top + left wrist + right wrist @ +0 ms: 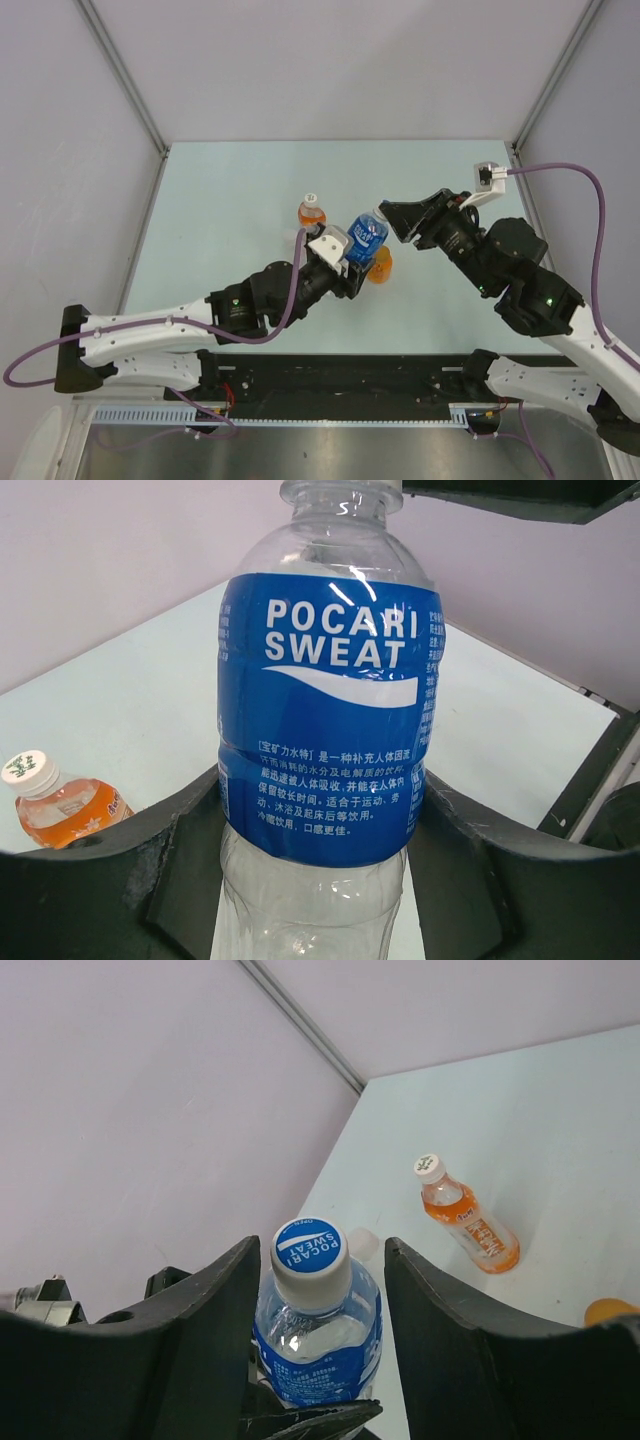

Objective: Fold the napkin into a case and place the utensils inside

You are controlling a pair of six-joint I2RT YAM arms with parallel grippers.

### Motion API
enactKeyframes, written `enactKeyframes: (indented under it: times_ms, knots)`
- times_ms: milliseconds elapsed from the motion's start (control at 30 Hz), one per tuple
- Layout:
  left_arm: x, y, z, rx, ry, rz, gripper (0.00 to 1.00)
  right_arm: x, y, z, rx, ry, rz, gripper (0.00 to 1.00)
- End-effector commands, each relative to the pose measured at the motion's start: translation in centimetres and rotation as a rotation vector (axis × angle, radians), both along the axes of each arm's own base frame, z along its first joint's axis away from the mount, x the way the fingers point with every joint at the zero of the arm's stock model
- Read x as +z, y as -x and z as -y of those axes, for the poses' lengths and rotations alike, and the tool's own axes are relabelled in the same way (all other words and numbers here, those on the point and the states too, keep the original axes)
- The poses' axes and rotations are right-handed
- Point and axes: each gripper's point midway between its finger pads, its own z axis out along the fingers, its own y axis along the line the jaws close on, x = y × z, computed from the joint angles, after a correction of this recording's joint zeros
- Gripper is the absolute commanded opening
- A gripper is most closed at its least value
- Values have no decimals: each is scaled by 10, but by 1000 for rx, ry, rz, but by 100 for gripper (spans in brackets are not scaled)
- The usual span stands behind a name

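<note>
No napkin and no utensils show in any view. A clear Pocari Sweat bottle with a blue label is held tilted above the table. My left gripper is shut on its lower body; in the left wrist view the bottle fills the gap of the gripper. My right gripper is open at the bottle's top. In the right wrist view its jaws stand on either side of the white and blue cap with a gap on both sides.
A small bottle of orange drink with a white cap stands on the pale green table, left of the held bottle; it also shows in the wrist views. Another orange object lies under the held bottle.
</note>
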Motion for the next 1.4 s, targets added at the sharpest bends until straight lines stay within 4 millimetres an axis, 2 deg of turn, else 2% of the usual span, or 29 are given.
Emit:
enactKeyframes:
  times_ms: [0, 167, 367, 433, 467, 533, 567, 600, 733, 833, 1000, 1033, 1100, 1133, 1200, 1233, 1367]
  knots:
    - [16, 3, 0, -8, 50, 28, 0, 9, -2, -4, 5, -26, 27, 55]
    - [17, 3, 1, -5, 53, 28, 0, 7, -2, -9, 21, -22, 18, 53]
    - [16, 4, 2, -6, 34, 45, 0, 6, -3, -9, 15, -21, 13, 43]
    - [16, 4, 2, -4, 33, 45, 0, 7, -3, -7, 12, -24, 15, 37]
    - [15, 4, 2, -6, 31, 44, 0, 5, -4, -6, 5, -20, 11, 34]
    - [14, 4, 1, -6, 29, 42, 0, 5, -3, -5, 3, -18, 12, 20]
    - [15, 5, 0, -8, 32, 43, 0, 4, -3, -5, 0, -15, 13, 4]
    - [14, 5, 0, -9, 33, 41, 0, 4, -4, -4, -3, -14, 12, 0]
    - [20, 15, 1, -73, 54, 38, 0, 2, -1, -7, 24, 7, 31, 0]
    - [34, 36, 4, -203, 111, 25, 0, 3, 5, -10, 68, 35, 66, 0]
    - [57, 76, 5, -549, 207, -29, 0, 10, 20, -17, 179, 62, 165, 0]
    - [62, 82, 3, -586, 235, -58, 0, 14, 30, -21, 242, 61, 197, 0]
    - [69, 85, -1, -638, 258, -62, 0, 18, 37, -24, 295, 71, 246, 0]
    - [73, 96, -3, -701, 266, -72, 0, 19, 48, -28, 358, 77, 276, 0]
    - [79, 103, -5, -755, 266, -81, 0, 22, 55, -29, 404, 82, 320, 0]
    - [81, 112, -6, -812, 261, -87, 0, 22, 67, -33, 469, 96, 359, 0]
    - [83, 128, -6, -944, 245, -129, 0, 27, 95, -37, 616, 106, 468, 0]
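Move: The left gripper holds the blue-labelled bottle low down; its cap is roughly 10 cm above that hand, some 3 cm ahead and 3 cm to its right. The cap lies just inside the right gripper's open fingers, about 1 cm left and 1 cm below its hand point. Well below on the table, counted from the left hand, the small orange bottle stands about 12 cm ahead and 4 cm right, the orange-label bottle some 20 cm ahead and 10 cm left. Ease the right gripper about 1 cm left and slightly down over the blue-labelled bottle's cap and pinch it, while the left gripper keeps the bottle held nearly still. Then draw both hands back some 6 cm and up 3 cm together, turning the left hand about 35 degrees clockwise and the right roughly 25 degrees counter-clockwise, its fingers tipping up, to twist the cap against the bottle. ##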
